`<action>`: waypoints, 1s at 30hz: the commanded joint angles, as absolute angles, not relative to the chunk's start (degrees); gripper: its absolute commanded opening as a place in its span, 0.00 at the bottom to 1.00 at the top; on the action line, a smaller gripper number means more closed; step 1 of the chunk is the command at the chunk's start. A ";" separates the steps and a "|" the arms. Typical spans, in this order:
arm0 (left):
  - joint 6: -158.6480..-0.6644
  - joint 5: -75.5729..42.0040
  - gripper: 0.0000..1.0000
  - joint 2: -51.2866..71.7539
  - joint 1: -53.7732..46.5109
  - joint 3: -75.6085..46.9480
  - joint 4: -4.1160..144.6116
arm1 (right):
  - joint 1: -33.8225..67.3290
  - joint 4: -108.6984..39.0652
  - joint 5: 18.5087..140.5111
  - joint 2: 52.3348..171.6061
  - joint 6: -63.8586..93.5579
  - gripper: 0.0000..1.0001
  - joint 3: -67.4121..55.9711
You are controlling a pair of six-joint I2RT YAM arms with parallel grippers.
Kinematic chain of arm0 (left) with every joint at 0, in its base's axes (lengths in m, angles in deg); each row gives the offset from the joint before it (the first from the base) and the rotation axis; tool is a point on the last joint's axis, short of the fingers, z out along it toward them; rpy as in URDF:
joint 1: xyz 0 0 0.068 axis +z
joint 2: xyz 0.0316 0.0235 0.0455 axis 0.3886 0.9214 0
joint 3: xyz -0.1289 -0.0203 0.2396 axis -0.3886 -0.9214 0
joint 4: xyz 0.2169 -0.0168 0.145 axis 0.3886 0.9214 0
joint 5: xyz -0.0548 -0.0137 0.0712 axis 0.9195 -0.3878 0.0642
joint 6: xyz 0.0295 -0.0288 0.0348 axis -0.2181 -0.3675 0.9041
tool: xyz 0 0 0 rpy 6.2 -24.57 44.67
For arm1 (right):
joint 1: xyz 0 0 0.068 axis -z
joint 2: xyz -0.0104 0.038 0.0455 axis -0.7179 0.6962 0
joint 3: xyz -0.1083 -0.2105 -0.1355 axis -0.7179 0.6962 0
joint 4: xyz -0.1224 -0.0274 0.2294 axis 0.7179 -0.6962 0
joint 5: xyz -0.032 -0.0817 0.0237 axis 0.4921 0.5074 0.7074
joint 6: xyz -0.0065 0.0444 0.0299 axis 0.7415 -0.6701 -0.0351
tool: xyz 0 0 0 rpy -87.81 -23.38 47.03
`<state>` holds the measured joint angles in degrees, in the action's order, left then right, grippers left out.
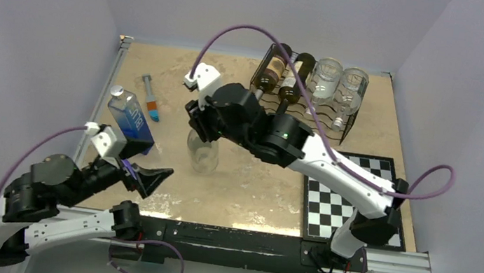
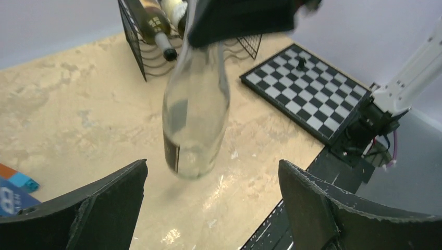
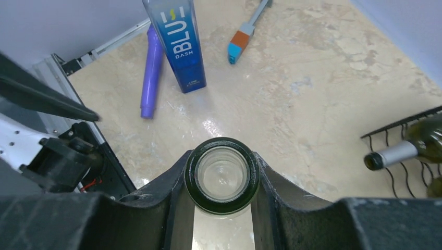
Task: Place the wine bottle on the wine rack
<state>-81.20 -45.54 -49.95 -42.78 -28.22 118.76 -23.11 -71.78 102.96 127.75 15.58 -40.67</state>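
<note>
A clear glass wine bottle (image 1: 202,154) is held in the air above the table's middle. My right gripper (image 1: 203,128) reaches down over it and is shut on its neck. In the right wrist view the bottle's round mouth (image 3: 222,174) sits clamped between the two black fingers (image 3: 167,198). The left wrist view shows the bottle's body (image 2: 195,120), blurred, with its base clear above the tabletop. My left gripper (image 1: 152,180) hangs open near the front left, apart from the bottle. The black wire wine rack (image 1: 313,114) stands at the back right, holding two dark bottles and two clear ones.
A tall blue bottle (image 1: 132,118) stands left of the clear one, close to my left arm. A small brush with an orange and blue band (image 1: 151,100) lies behind it. A black-and-white chessboard (image 1: 344,199) lies at the front right, under my right arm.
</note>
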 commanded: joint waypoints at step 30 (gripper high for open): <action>-84.22 -19.66 0.99 -29.46 -42.74 -50.74 67.14 | -23.11 -70.18 81.88 101.84 8.77 0.00 -43.00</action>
<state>-82.64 -20.47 -29.71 -42.84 -49.20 75.90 -23.02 -87.21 87.80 105.76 11.14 -42.84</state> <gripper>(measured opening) 0.993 0.383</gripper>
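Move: The clear bottle's body, hanging from the right hand's grip on its neck, lies about 10 cm ahead, 10 cm right and 14 cm below the left hand. From that same left hand the blue bottle stands some 17 cm ahead, 12 cm left and 16 cm lower. The right hand's bottle body hangs about 14 cm below it and 2 cm back; the wine rack is roughly 33 cm ahead, 29 cm right and 26 cm lower. Left hand sweeps 17 cm right, open around the clear bottle, as the right draws it right, up and back. ##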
